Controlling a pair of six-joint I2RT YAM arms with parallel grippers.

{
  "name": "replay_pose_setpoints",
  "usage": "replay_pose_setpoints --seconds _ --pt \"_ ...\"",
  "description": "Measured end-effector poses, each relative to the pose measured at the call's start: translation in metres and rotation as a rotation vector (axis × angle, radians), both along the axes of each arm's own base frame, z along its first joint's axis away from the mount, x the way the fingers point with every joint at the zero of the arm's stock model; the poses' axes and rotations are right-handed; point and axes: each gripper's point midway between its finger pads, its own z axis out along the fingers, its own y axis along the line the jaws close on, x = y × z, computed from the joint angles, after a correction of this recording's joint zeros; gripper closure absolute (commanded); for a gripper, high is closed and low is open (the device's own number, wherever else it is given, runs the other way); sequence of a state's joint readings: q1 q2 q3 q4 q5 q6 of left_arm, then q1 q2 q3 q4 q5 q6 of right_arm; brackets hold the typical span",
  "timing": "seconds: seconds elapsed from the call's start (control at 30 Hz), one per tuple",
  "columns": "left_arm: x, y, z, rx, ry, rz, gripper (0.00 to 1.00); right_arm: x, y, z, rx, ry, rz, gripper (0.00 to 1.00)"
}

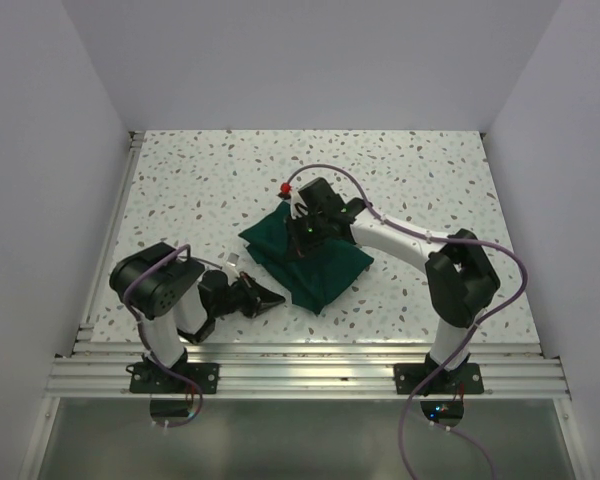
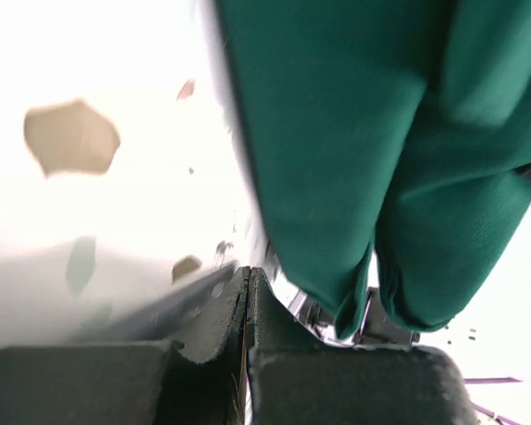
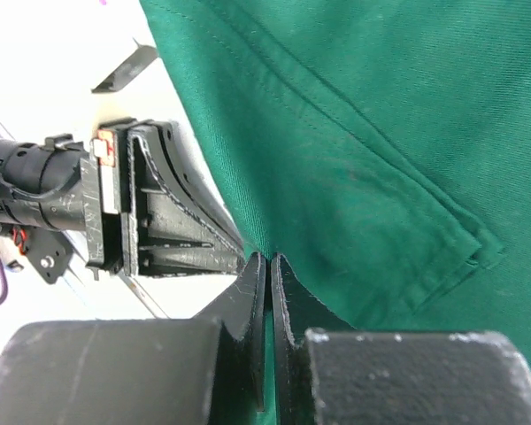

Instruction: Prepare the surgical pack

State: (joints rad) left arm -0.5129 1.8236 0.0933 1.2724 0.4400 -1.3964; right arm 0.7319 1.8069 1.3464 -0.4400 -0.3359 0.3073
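The surgical pack [image 1: 325, 272] lies mid-table as a plump, folded dark green bundle. My right gripper [image 1: 305, 232] points down onto its top and is shut. In the right wrist view its tips [image 3: 267, 257] rest against the green fabric [image 3: 380, 133] beside a stitched hem, with a fold pinched between them. My left gripper [image 1: 272, 298] lies low on the table at the pack's near-left edge, shut and empty. In the left wrist view its closed tips [image 2: 249, 273] stop just short of the hanging folds [image 2: 336, 133]. The left gripper [image 3: 177, 221] also shows in the right wrist view.
The speckled tabletop [image 1: 200, 190] is boxed in by white walls at the back and both sides. An aluminium rail [image 1: 300, 375] runs along the near edge. A purple cable [image 1: 365, 195] loops over the right arm. Blurred grey hardware [image 2: 372, 328] shows below the folds.
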Motion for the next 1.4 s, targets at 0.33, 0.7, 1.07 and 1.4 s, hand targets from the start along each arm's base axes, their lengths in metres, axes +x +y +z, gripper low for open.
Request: replay_pose_setpoints --seconds 0.33,0.7,1.07,1.4 --pt "-0.009 -0.011 0.008 -0.024 0.0 -0.035 1.0 -0.003 0.005 0.003 0.027 0.013 0.017 1.0" --pt "0.002 -0.018 -0.002 -0.04 0.014 -0.023 1.0 -0.017 0.01 0.002 0.081 0.052 0.064 1.0" --pt "0.007 -0.019 -0.002 -0.035 0.009 -0.017 1.0 -0.053 0.035 0.013 0.167 0.128 0.138 1.0" --pt "0.008 -0.019 -0.005 -0.009 0.011 -0.022 1.0 -0.072 0.049 0.006 0.291 0.259 0.099 1.0"
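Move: The right hand, still pinching the green cloth, has the closed left fingertips about 8 cm back, 4 cm to its left and 9 cm below. From the right hand, the cloth's near corner lies some 13 cm back and 5 cm right, and its left corner roughly 5 cm ahead and 12 cm left, both about 9 cm lower. The cloth's near-left edge is some 2 cm ahead and 2 cm right of the left fingertips, at their height. Back and to the left, slowly at first and then faster, the right hand draws the pinched cloth about 9 cm towards the left fingertips, staying nearly level above them while its wrist turns some 25 degrees so the fingers point flatter and more to the left. The left hand, still shut, hitches back and slightly up, then shifts about 2 cm right and settles low against the cloth's near-left edge. ##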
